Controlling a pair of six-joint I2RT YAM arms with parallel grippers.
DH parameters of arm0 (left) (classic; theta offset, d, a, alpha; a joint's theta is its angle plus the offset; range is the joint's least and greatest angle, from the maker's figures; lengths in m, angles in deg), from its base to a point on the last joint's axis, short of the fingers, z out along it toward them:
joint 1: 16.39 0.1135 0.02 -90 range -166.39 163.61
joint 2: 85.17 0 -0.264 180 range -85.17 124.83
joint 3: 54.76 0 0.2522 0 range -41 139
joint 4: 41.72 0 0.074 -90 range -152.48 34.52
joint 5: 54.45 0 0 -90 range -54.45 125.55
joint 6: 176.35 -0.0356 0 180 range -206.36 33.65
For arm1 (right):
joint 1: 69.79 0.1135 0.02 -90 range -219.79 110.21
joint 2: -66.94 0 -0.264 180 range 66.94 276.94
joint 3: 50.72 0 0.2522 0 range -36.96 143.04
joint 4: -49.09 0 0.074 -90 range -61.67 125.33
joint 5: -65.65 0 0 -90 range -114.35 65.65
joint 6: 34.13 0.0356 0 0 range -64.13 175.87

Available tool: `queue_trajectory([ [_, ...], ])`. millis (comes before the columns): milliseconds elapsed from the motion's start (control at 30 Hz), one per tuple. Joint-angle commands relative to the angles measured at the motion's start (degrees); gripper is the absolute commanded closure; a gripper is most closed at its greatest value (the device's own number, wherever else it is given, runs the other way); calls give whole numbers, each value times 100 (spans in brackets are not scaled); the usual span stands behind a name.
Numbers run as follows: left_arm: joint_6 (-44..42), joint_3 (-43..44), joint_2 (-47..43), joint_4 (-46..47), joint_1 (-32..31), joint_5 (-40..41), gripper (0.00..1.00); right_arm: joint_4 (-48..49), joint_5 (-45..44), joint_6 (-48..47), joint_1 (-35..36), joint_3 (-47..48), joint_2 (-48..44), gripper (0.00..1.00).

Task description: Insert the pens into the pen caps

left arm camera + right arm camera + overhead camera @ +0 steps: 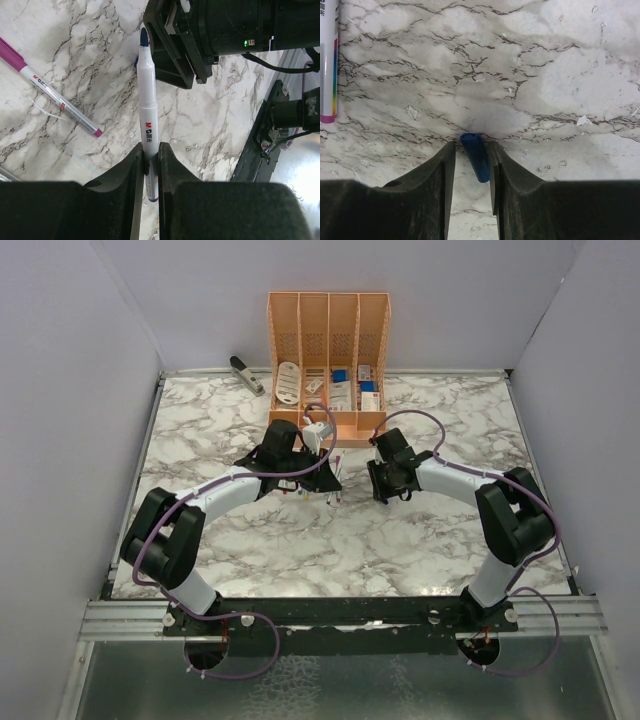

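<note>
In the left wrist view my left gripper [150, 150] is shut on a white pen [147, 95], whose dark blue tip points away from the camera toward the right arm's black wrist [220, 30]. My right gripper [471, 146] is open just above the marble. A short blue pen cap [476, 160] sits tilted between its fingers. The cap leans against the right finger, with a clear gap to the left one. A purple-ended pen [55, 95] lies on the table left of the left gripper. From above, the two grippers [328, 480] [384, 486] face each other at mid-table.
An orange slotted desk organizer [328, 360] stands at the back with small items in its front tray. A black-and-silver stapler [247, 375] lies to its left. Another white pen with a magenta end [328, 60] lies at the left edge of the right wrist view.
</note>
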Motion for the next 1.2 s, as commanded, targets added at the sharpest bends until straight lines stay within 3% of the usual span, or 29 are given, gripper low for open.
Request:
queue_trajectory([
  [0,24,-40,17,211,28,-232,100,-1090,255,251,14,-293,292,67],
  [667,33,112,168,214,76,-357,100,-1276,15,335,24,-62,810,73],
  [767,30,127,181,213,78,-362,100,-1329,-20,336,24,-10,857,80],
  [900,30,130,181,217,77,-363,100,-1376,-71,361,24,-1,875,99],
  [1167,17,230,268,217,90,-421,100,-1402,-425,520,24,350,678,99],
])
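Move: The right hand is already down at the tabletop, open fingers straddling the blue cap, whose middle is about at the hand point: 0 cm ahead, 0 to the side, same height. The purple pen lies roughly 9 cm to its left and 7 cm farther out. The blue pen in the left hand is about 11 cm left, 3 cm back and 12 cm up. From the left hand the blue cap is about 11 cm right, 3 cm ahead and 12 cm below. Back and to the right by only about half a centimetre each, low over the table, the right hand shifts around the blue cap and eases slightly forward again, the wrist tilting some 5 degrees. Its fingers, part-open at first, then close nearly shut, pinching the lying cap from both sides between their tips. ##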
